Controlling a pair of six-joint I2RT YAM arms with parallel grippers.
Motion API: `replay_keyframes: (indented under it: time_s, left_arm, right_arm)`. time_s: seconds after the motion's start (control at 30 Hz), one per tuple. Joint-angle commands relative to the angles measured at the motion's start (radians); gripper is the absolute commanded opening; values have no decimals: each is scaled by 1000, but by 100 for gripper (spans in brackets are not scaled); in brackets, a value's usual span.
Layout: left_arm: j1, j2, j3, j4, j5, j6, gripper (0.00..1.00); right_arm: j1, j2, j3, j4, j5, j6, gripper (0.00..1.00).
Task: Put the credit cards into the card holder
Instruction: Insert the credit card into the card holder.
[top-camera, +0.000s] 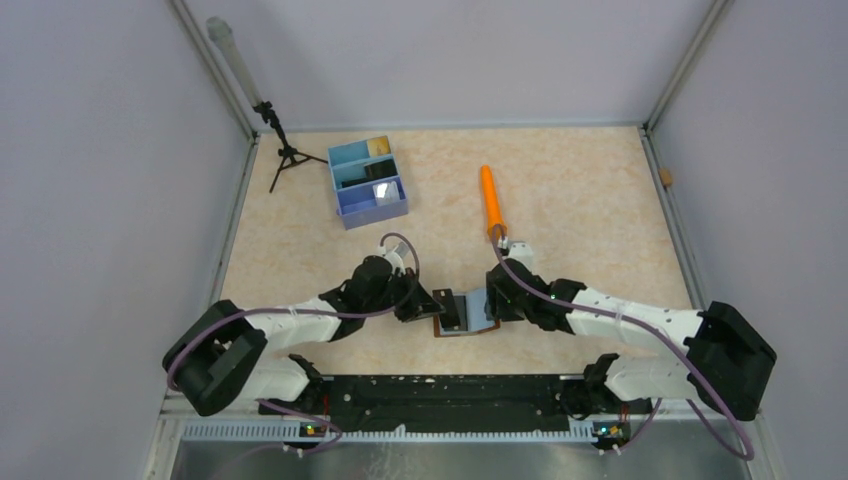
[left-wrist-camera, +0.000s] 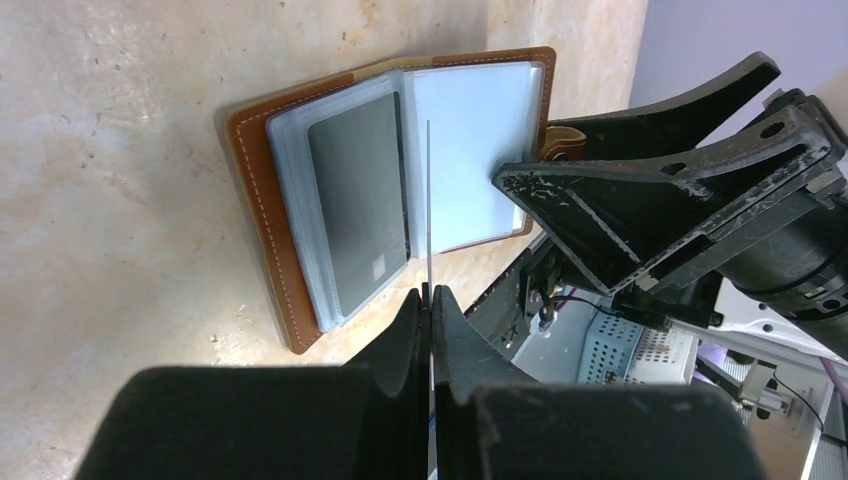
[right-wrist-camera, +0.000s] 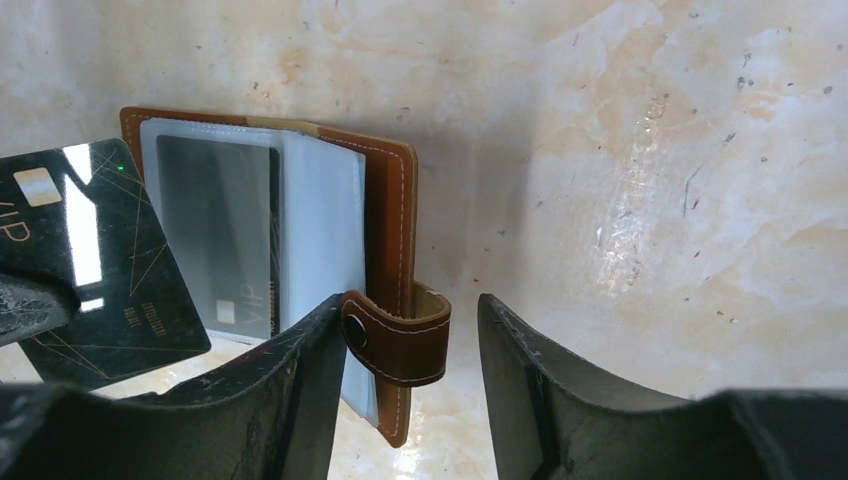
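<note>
The card holder (top-camera: 478, 326) lies open on the table between both arms, brown leather cover (left-wrist-camera: 255, 190) up at the edges and clear sleeves showing. One dark card (left-wrist-camera: 355, 200) sits in a sleeve (right-wrist-camera: 220, 230). My left gripper (left-wrist-camera: 430, 295) is shut on a black credit card, which is edge-on (left-wrist-camera: 428, 200) in its own view and flat (right-wrist-camera: 90, 270) in the right wrist view, hovering over the holder's left page. My right gripper (right-wrist-camera: 410, 300) is open, its fingers either side of the snap tab (right-wrist-camera: 405, 340); the left finger touches the tab.
A blue three-compartment tray (top-camera: 345, 210) stands at the back left with a tan-gold card (top-camera: 378, 147), a black one (top-camera: 365, 170) and a silvery one (top-camera: 380, 192). An orange pen (top-camera: 490, 200) lies behind the right arm. A small tripod (top-camera: 280, 145) stands at the far left.
</note>
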Motion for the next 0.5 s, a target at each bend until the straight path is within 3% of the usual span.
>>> replay_keyframes:
  time_s: [0.0, 0.3, 0.47]
  left_arm:
    - [-7, 31, 39, 44, 1, 9, 0]
    - [-22, 128, 96, 79, 17, 26, 0]
    - [-25, 209, 94, 167, 42, 10, 0]
  right_arm:
    - [9, 5, 39, -13, 50, 22, 48]
    - [8, 9, 31, -38, 70, 44, 27]
    - [8, 14, 23, -33, 71, 47, 21]
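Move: The open card holder's middle lies about 6 cm to the right of the left hand, level with it and some 5 cm below. From that same hand, the page with a dark card in its pocket is about 3 cm to the right, the white page about 9 cm and the holder's clasp strap roughly 11 cm, none noticeably farther out. For the right hand, the strap sits between the open fingers, about 1 cm below, and the white page is some 3 cm left and 2 cm below. The holder's brown clasp strap is caught as the right fingers close from about half open around it and pinch it, that hand easing about 1 cm to the right. The black card, still gripped at its edge by the shut left fingers, is carried some 2 cm right over the holder, while sinking about 1 cm and edging slightly forward, with hardly any turn of the wrist. ##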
